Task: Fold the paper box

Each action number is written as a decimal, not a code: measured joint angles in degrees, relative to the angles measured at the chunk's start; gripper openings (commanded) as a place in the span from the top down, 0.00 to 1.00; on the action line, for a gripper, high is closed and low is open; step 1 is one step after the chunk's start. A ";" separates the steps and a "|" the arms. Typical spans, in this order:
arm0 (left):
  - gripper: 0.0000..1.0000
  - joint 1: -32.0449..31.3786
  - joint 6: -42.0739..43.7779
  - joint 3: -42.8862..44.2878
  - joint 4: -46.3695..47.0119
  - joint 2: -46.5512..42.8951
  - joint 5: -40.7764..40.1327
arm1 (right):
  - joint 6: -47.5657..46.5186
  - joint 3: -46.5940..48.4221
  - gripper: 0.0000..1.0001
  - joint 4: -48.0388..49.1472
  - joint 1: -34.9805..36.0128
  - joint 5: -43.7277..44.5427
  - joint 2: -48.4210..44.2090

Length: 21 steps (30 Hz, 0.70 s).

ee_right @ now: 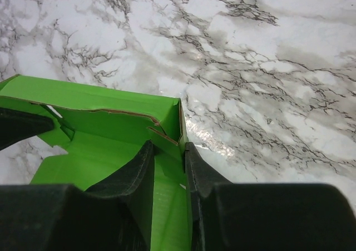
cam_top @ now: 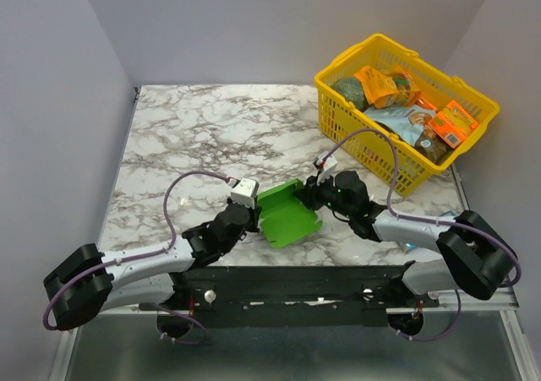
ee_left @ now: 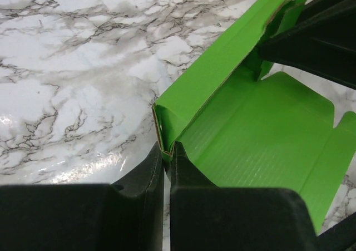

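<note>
The paper box is a bright green card, partly folded, held above the marble table near the front edge between both arms. Its long back wall stands up, and its base is flat. In the left wrist view my left gripper is shut on the near corner of the paper box, pinching the upright wall. In the right wrist view my right gripper straddles the end wall of the paper box, with one finger inside against a tucked flap and one outside. In the top view the left gripper and right gripper hold opposite ends.
A yellow plastic basket filled with snack packs stands at the back right of the table. Grey walls enclose the table on the left, right and rear. Purple cables loop over both arms.
</note>
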 measured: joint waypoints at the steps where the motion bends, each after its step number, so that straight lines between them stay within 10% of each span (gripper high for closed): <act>1: 1.00 -0.04 -0.33 0.68 -0.46 0.55 -0.79 | 0.28 0.00 0.82 -0.66 0.48 1.33 -0.68; 21: 1.00 -0.37 -5.25 11.67 -7.37 14.86 -17.66 | 12.22 8.48 0.82 -26.53 20.46 35.63 -8.09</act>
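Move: Both grippers already hold the far wall of the green paper box by its ends. The box's middle lies about 7 cm right of the left fingers, 2 cm ahead and 3 cm lower; the wall's right end is some 11 cm right and 5 cm ahead. From the right fingers the box's middle is about 4 cm left, 4 cm back and 3 cm lower, its front edge 10 cm back and 5 cm down. The yellow basket stands some 29 cm right and 23 cm ahead of them. Swing the box clockwise between both grippers, keeping both pinches on the wall's ends. Push the left gripper forward about 4 cm and slightly left, turning it counter-clockwise; at the same time lift the right one a little, then draw it back towards the base about 4.5 cm while still rising, turning it clockwise some 15 to 20 degrees. ##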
